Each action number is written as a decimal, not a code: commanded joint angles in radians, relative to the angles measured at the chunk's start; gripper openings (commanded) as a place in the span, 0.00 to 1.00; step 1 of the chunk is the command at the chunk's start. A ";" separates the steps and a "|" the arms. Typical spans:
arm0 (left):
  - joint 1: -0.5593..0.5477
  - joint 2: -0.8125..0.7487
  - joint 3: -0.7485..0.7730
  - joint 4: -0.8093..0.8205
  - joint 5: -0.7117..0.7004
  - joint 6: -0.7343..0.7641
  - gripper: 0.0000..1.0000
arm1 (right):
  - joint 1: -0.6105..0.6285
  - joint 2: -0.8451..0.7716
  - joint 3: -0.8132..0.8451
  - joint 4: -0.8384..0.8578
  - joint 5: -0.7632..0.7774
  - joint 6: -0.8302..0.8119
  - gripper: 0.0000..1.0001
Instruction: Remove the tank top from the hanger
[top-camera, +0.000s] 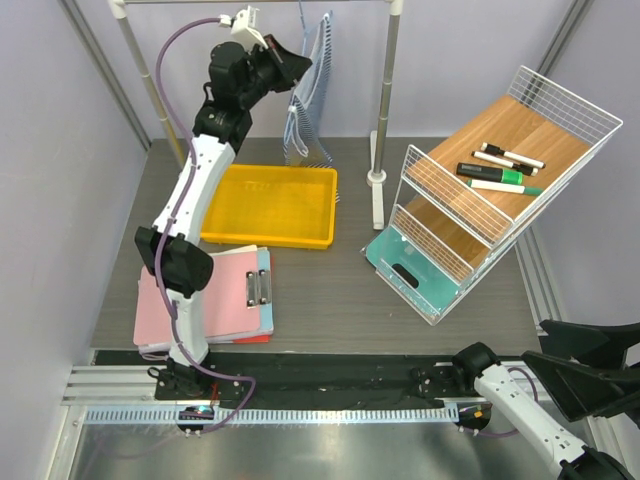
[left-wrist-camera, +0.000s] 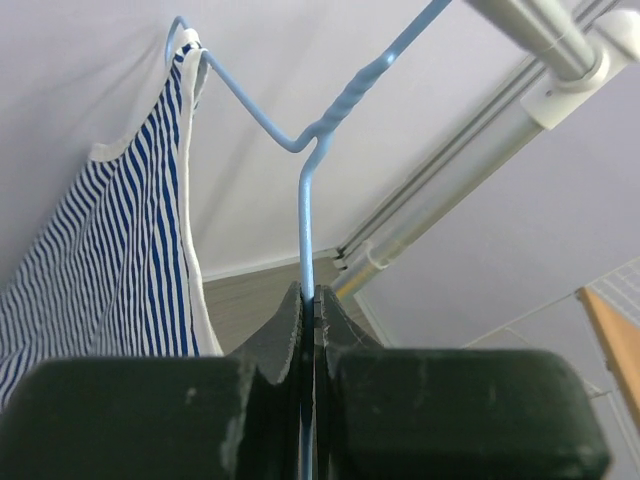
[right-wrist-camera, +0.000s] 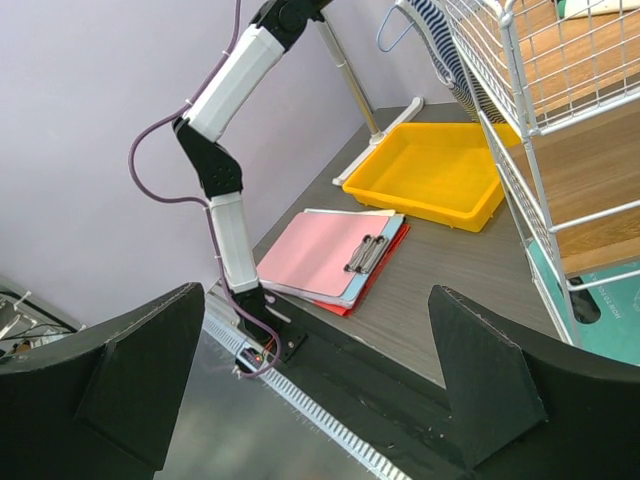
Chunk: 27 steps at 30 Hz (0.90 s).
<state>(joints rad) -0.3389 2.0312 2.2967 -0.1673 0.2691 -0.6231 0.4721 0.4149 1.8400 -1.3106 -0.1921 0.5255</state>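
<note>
The navy-and-white striped tank top (top-camera: 305, 125) hangs on the light-blue wire hanger (top-camera: 302, 14) from the grey rack bar at the back. In the left wrist view the tank top (left-wrist-camera: 130, 260) drapes off the hanger's left shoulder. The hanger (left-wrist-camera: 305, 200) runs straight down into my left gripper (left-wrist-camera: 309, 295), whose jaws are shut on the wire. From above, my left gripper (top-camera: 298, 70) is raised beside the garment's top. My right gripper (right-wrist-camera: 315, 300) is open and holds nothing, raised at the near right (top-camera: 535, 342), far from the tank top (right-wrist-camera: 440, 40).
A yellow tray (top-camera: 268, 205) lies under the rack, with stacked clipboards (top-camera: 215, 295) in front of it. At the right stands a tilted white wire shelf (top-camera: 500, 190) with markers on its wooden top. The rack pole (top-camera: 385, 100) stands at centre back.
</note>
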 joint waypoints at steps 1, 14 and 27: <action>0.006 -0.063 0.070 0.117 0.038 -0.114 0.00 | 0.003 0.030 0.011 0.039 -0.001 -0.001 1.00; 0.006 -0.294 -0.058 0.079 0.068 -0.236 0.00 | 0.005 0.044 0.047 0.031 -0.043 0.005 1.00; 0.005 -0.667 -0.393 0.072 0.176 -0.340 0.00 | 0.005 0.108 0.073 0.010 -0.066 -0.150 1.00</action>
<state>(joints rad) -0.3382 1.4746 1.9213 -0.1719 0.3943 -0.9249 0.4721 0.4549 1.9095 -1.3186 -0.2310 0.4519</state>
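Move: The left fingers are already shut on one arm of the blue hanger, just below its twisted neck. The tank top on it has its middle about 8 cm ahead and some 12 below, 1 to the right. The rail where the hanger hooks is roughly 12 cm above and 5 ahead. The yellow tray lies about 45 cm below, 11 left and 3 back. From the idle right hand, the tank top is some 60 cm ahead, 30 left and 10 below. Keeping its pinch on the hanger wire, the left hand lifts the hanger first upward, then sweeps it mainly back towards the bases while still rising, away from the rail. It travels about 18 cm back and 11 up, with a slight drift left, and rolls some 15 degrees so its left side dips while turning a little clockwise. ##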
